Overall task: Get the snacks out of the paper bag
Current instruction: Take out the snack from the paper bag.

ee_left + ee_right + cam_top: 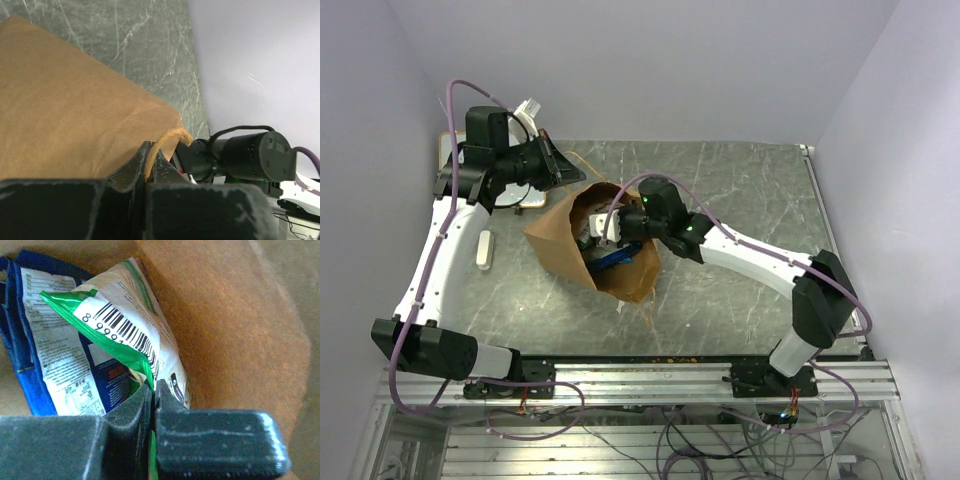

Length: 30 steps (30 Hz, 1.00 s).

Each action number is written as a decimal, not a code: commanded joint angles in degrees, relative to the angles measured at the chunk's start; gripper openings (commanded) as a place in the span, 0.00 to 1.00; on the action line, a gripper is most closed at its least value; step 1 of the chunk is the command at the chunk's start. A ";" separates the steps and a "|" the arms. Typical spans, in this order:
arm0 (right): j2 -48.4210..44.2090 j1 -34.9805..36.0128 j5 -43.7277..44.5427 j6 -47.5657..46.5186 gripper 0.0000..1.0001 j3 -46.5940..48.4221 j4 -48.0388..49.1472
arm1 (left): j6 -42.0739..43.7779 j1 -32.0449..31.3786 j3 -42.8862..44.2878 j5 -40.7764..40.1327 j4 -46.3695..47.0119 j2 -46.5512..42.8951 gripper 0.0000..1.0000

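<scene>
The brown paper bag (558,245) stands upright at mid-table, mouth upward. My left gripper (149,150) is shut on the bag's twisted paper handle (167,137) at the bag's top edge (575,178). Reaching into the bag's mouth, my right gripper (153,386) is shut on the edge of a green snack packet (125,335) with a barcode. A blue snack packet (30,355) lies beside it inside the bag, and a blue packet (615,260) shows at the mouth in the top view.
A white marker-like stick (485,250) lies left of the bag. A small white board (525,198) sits under the left arm's wrist. Walls close in on three sides.
</scene>
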 commanded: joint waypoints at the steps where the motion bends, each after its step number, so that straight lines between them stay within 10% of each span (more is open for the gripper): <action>1: -4.47 0.25 -0.89 4.94 0.00 0.58 -4.60 | -0.21 0.71 2.44 -0.44 0.47 0.17 0.07; 30: -16.95 0.42 12.31 58.20 0.00 28.29 -43.44 | -2.05 3.19 6.99 -5.48 -3.11 2.73 0.07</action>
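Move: The green-and-white snack is already in my right hand inside the tilted paper bag. From this hand, the middle of the bag's mouth is about 6 cm to the right, 3 cm back and 2 cm lower. The blue packs sit some 4 cm back, 3 cm right and 7 cm below. The handle is about 1 cm ahead, 3 cm left and 13 cm up. From my left hand, the mouth is roughly 4 cm back, 9 cm right and 15 cm down. Keeping the snack's edge pinched, I draw my right hand back and to the right out through the bag's mouth, then lift ever faster, about 14 cm up in all, rolling the wrist some 50 degrees, clockwise looking along the fingers. My left hand keeps its shut grip on the handle and eases about 3 cm forward and left. ##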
